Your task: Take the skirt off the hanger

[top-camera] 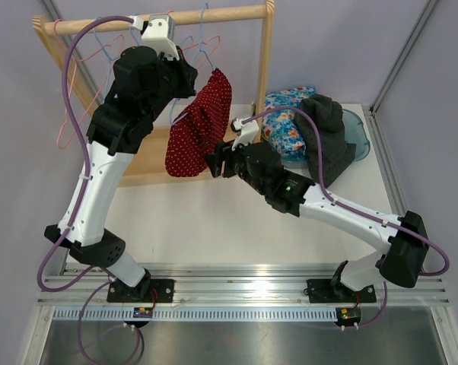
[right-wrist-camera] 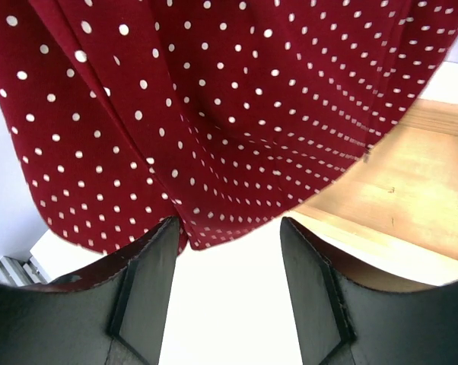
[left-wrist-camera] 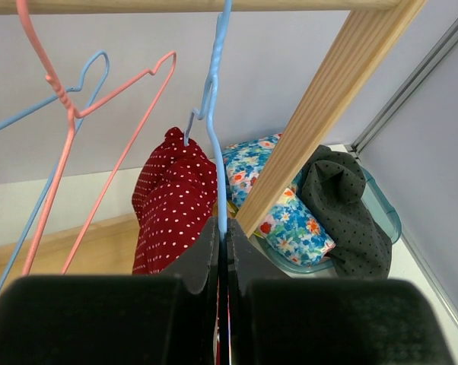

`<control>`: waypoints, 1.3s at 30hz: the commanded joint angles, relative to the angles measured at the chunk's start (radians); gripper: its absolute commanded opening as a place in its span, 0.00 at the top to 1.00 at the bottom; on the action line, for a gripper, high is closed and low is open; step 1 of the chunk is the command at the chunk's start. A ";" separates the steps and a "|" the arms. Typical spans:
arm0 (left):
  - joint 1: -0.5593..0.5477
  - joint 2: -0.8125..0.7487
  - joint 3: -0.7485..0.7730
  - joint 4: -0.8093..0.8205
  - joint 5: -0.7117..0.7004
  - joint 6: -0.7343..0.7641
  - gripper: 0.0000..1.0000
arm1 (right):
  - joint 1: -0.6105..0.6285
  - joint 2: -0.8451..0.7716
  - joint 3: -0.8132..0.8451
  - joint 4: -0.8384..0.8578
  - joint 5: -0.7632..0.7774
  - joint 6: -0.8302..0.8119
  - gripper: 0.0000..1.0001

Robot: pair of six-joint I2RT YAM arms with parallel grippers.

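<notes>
The red skirt with white dots hangs from a blue wire hanger on the wooden rack rail. My left gripper is up at the rack. In the left wrist view it is shut on the blue hanger wire, with the skirt just beyond. My right gripper is at the skirt's lower edge. In the right wrist view it is open, the skirt hem hanging just above the gap and touching the left fingertip.
Pink and blue empty hangers hang left of the skirt. The rack's right post stands close by. A blue basket at the back right holds floral cloth and dark grey cloth. The wooden rack base lies below the skirt.
</notes>
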 commanded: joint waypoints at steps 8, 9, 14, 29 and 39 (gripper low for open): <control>0.003 -0.062 0.034 0.111 -0.007 0.003 1.00 | 0.009 0.061 0.111 0.045 0.007 -0.019 0.76; 0.003 -0.064 0.034 0.111 -0.011 0.008 1.00 | 0.009 0.071 0.111 0.047 0.007 -0.020 0.85; 0.003 -0.070 0.050 0.101 -0.031 0.032 1.00 | 0.009 0.055 0.020 0.058 0.006 0.001 1.00; 0.020 -0.076 0.136 0.128 -0.112 0.110 1.00 | 0.146 -0.279 -0.448 -0.169 0.139 0.242 1.00; 0.018 -0.157 0.000 0.143 -0.114 0.077 1.00 | 0.150 -0.642 -0.213 -0.429 0.519 -0.039 1.00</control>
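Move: The polka-dot skirt's loose hem lies just past the open right fingers, about 3 cm ahead and 3 cm left, some 1 cm above them. The light blue hanger's far end, where the skirt hangs, is roughly 16 cm ahead, in line sideways and 16 cm above that hand; the grey skirt in the bin is about 20 cm ahead, 28 cm right and 26 cm below. From the left hand, the hem is some 19 cm below and 4 cm back, level sideways. The right hand eases a couple of centimetres forward and left, shuts its fingers to pinch the skirt's hem, then tugs down and back, dipping about 16 cm with the fingertips tipping down, before swinging right and up again to end some 14 cm right and 9 cm back of where it began, close to its starting height, still gripping the cloth. The left hand keeps its pinch on the light blue hanger and, mostly in the later part, draws it away from the right hand, about 4 cm left, 3 cm up and a little back. ##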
